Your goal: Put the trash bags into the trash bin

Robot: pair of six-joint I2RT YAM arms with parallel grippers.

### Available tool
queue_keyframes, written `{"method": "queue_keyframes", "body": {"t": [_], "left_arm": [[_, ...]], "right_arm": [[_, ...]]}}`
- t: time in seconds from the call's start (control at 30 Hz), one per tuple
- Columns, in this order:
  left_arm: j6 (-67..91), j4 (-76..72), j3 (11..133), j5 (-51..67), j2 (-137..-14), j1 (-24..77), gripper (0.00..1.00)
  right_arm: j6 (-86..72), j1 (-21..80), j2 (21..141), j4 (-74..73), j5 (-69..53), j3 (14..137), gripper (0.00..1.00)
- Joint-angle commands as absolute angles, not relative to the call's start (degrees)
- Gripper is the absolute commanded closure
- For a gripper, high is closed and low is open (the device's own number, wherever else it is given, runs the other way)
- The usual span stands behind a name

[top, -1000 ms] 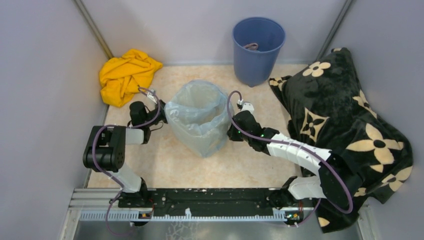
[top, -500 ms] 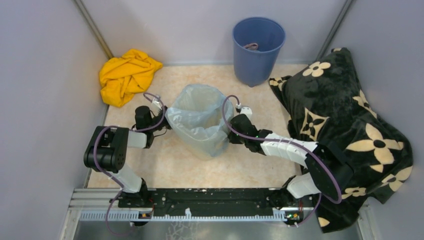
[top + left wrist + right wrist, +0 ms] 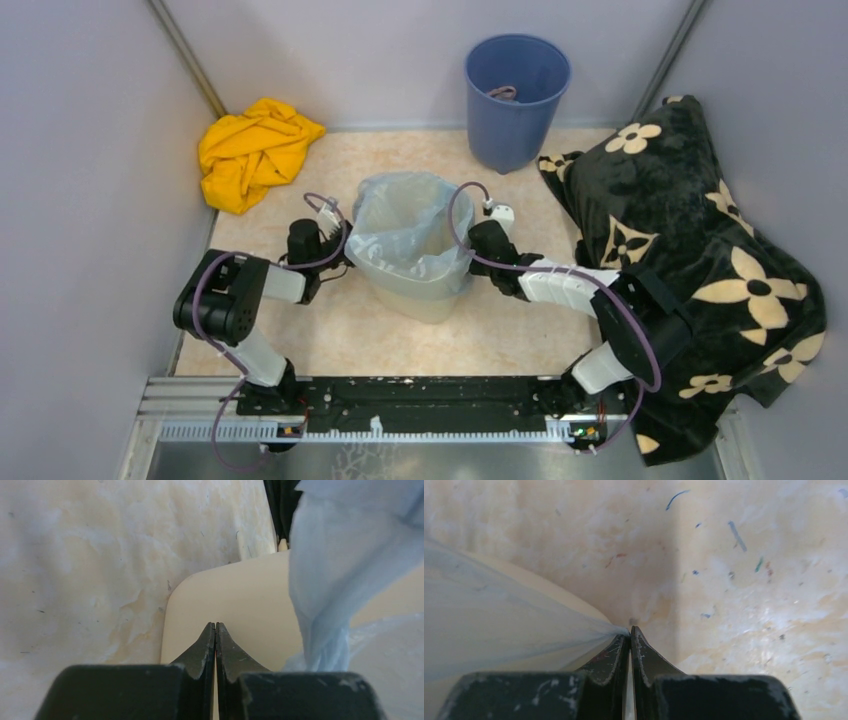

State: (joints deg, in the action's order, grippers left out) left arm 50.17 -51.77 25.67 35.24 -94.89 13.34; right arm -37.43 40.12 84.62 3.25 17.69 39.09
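Note:
The cream trash bin [image 3: 425,300] stands in the middle of the floor. A pale-blue trash bag [image 3: 408,232] lines it and folds over its rim. My left gripper [image 3: 343,252] is at the bin's left side. Its jaws are shut, with the tips [image 3: 215,625] against the bin's wall [image 3: 240,605]. Nothing shows between them; the bag [image 3: 330,570] hangs just right of its fingers. My right gripper [image 3: 468,256] is at the bin's right side, shut [image 3: 630,629] on a taut pinch of the bag [image 3: 514,625].
A round blue bucket [image 3: 516,95] stands at the back. A yellow cloth [image 3: 255,150] lies in the back left corner. A black flowered blanket [image 3: 690,250] fills the right side, close behind my right arm. Grey walls close in both sides.
Both grippers have drawn the bag's edge down over the bin's rim. The left gripper moved right and nearer. The bin's cream wall now shows below the bag.

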Motion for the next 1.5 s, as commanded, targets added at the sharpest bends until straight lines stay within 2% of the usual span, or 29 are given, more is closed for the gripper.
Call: {"method": "queue_keyframes", "body": {"t": [0.0,0.33,0.47,0.63,0.77,0.83,1.2,1.37,1.4,1.47], "left_arm": [[50.2,-53.3,24.9,39.3,-97.2,18.1,0.95],[51.1,-54.4,24.7,39.3,-98.6,19.2,0.95],[48.1,-43.9,24.0,37.6,-92.1,19.1,0.94],[43.2,-24.4,24.3,29.5,-79.7,19.1,0.69],[40.9,-11.1,27.4,22.2,-73.5,19.0,0.57],[40.1,-7.7,27.8,20.1,-71.5,18.8,0.55],[38.7,1.2,24.4,14.3,-65.3,17.1,0.57],[39.5,7.3,23.9,9.0,-56.2,16.6,0.60],[39.5,9.2,24.4,7.1,-52.9,16.6,0.59],[39.9,12.5,25.3,3.1,-48.2,16.6,0.46]], "right_arm": [[-33.7,37.2,87.0,6.6,17.9,42.1,0.96],[-29.9,31.7,88.3,8.1,15.9,45.4,0.91],[-29.7,30.4,84.2,5.7,14.5,45.2,0.77],[-29.3,29.6,78.7,1.4,13.7,45.5,0.69],[-28.9,29.4,76.6,-2.4,12.8,46.9,0.62],[-28.8,29.3,75.9,-3.3,12.1,47.2,0.60],[-29.1,28.7,74.2,-4.8,8.8,47.0,0.59],[-29.0,28.5,73.7,-5.3,7.9,46.5,0.58],[-29.1,28.3,73.6,-5.4,7.5,46.5,0.58],[-29.1,28.2,73.3,-5.7,7.0,46.3,0.59]]}}
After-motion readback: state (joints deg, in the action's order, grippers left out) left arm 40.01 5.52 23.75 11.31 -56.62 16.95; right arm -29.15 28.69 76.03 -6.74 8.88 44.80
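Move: The trash bin with the bag over its rim stands between the hands: its middle lies about 11 cm to the left hand's right and level with it, give or take a centimetre. From the right hand it is some 14 cm to the left and 2 cm ahead, at nearly hand height. The blue bin is about 27 cm ahead of the right hand and 7 cm to its right; the yellow cloth lies 22 cm ahead of the left hand, 27 cm to its left and 14 cm lower. The bagged trash bin is worked from both sides: the shut right fingers, the bag's edge at their tips, go forward and right about 5 cm each, while the shut left fingers slide down and back against its left side. Both grippers then open partway, the right rising 5 to 6 cm and easing back, the left backing off left and towards its base, rolling some 25 degrees. ##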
